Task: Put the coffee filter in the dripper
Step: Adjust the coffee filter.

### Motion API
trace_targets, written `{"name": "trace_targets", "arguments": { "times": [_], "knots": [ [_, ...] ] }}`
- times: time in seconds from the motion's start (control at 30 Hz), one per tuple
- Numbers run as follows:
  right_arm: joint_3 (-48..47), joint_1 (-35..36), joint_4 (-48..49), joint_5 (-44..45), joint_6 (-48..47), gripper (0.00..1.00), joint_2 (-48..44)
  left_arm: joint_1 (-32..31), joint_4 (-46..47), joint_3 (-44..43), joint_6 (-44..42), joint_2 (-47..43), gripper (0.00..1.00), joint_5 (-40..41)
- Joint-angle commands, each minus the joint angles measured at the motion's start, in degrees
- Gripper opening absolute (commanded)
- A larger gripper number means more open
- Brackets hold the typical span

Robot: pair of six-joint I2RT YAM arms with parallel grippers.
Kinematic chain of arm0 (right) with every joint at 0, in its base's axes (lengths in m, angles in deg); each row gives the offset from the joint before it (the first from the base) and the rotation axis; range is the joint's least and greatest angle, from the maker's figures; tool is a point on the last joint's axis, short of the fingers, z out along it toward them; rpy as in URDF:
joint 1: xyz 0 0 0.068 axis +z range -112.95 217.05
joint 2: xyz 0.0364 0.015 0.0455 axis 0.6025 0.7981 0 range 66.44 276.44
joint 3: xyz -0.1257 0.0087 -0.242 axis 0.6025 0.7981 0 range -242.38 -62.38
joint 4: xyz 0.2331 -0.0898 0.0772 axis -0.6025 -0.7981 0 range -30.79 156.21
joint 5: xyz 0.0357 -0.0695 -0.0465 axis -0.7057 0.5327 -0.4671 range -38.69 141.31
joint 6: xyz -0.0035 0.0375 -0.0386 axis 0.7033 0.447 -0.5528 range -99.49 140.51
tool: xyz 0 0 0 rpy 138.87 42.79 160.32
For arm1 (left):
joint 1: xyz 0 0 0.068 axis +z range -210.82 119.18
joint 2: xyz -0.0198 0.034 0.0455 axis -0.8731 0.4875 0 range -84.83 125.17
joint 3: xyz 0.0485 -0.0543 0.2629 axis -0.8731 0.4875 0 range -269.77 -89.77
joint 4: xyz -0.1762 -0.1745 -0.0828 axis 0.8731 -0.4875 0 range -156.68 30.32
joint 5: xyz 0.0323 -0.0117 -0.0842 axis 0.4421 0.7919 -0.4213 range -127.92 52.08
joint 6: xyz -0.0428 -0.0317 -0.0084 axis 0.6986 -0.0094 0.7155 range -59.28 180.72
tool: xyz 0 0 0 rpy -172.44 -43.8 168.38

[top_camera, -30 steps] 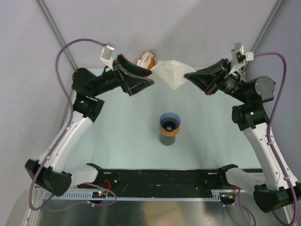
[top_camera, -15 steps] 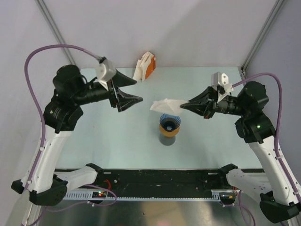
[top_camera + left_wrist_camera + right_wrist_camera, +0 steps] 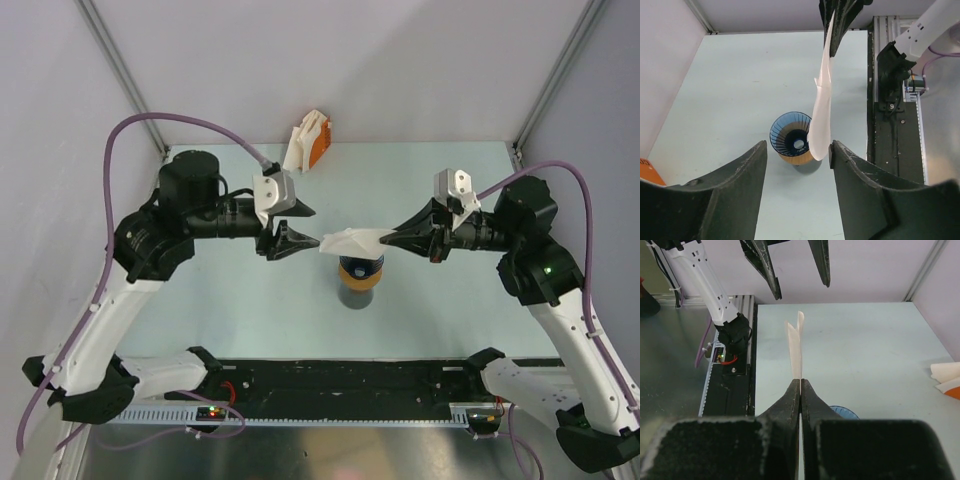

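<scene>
The coffee filter (image 3: 350,240) is a folded white paper, held in the air well above the dripper (image 3: 360,268). My right gripper (image 3: 387,239) is shut on its right edge. The blue ribbed dripper sits on an orange ring atop a dark grey cup, and the filter hides part of it. My left gripper (image 3: 308,228) is open at the filter's free left end. In the left wrist view the filter (image 3: 822,105) hangs edge-on beside the right finger (image 3: 840,155), with the dripper (image 3: 790,136) below. In the right wrist view the gripper (image 3: 800,382) pinches the filter (image 3: 796,347).
A white and orange filter holder (image 3: 310,142) stands at the back edge of the table, and shows at the right edge of the right wrist view (image 3: 946,376). The black base rail (image 3: 350,380) runs along the near edge. Metal frame posts rise at both back corners.
Both arms have swung in from the back toward the centre. The right gripper has brought the filter over the dripper. The left gripper's jaws have narrowed and reached the filter's free end.
</scene>
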Motion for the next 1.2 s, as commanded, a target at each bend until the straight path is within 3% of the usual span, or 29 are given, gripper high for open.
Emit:
{"name": "trace_targets", "arguments": {
  "times": [0.0, 0.53, 0.87, 0.97, 1.03, 1.1, 1.17],
  "knots": [
    [-2.1, 1.0, 0.0, 0.0, -1.3, 0.0, -0.4, -2.2, -0.4, -0.6, -3.6, 0.4, 0.58, 1.8],
    [-2.4, 4.2, 0.5, 0.7, -1.2, 0.0, 0.5, -6.9, -0.4, -0.2, -5.3, 2.7, 0.39, 3.0],
    [-4.3, 5.4, 0.4, -0.2, -0.4, 0.0, 3.6, -9.9, -0.4, 1.6, -5.6, 3.7, 0.36, 0.0],
    [-4.5, 6.0, 0.6, -0.2, -0.7, 0.0, 4.0, -10.3, -0.4, 1.7, -4.6, 4.5, 0.28, -0.3],
    [-4.9, 6.2, 0.2, 0.5, -0.5, 0.06, 4.1, -10.2, -0.4, 1.5, -3.0, 4.9, 0.13, -0.2],
    [-6.0, 5.9, -2.0, 2.9, -0.8, 0.22, 4.1, -9.2, 0.2, 1.1, 0.1, 5.4, 0.04, -0.3],
    [-7.0, 4.5, -4.7, 5.6, -0.7, 0.41, 3.8, -7.2, 2.1, 0.3, 5.3, 5.8, 0.01, -1.3]
  ]
}}
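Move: The coffee filter, held by the right gripper at its right end, has its middle about 7 cm right of the left hand, 2 cm back and 3 cm lower; from the right hand it is some 5 cm left, level front to back, about 1 cm lower. The dripper stands roughly 9 cm right of the left hand, 3 cm ahead and 20 cm below, its grey cup directly under it, about 32 cm below the hand. Bring the half-open left gripper about 4 cm right and 4 cm down, easing back some 2 cm, onto the filter's free end, and shut it there in a pinch. Meanwhile carry the filter some 2 cm left with the right gripper, drifting back about 1 cm first and then partly forward again; once the left fingers are closing, open the right ones to let go. ##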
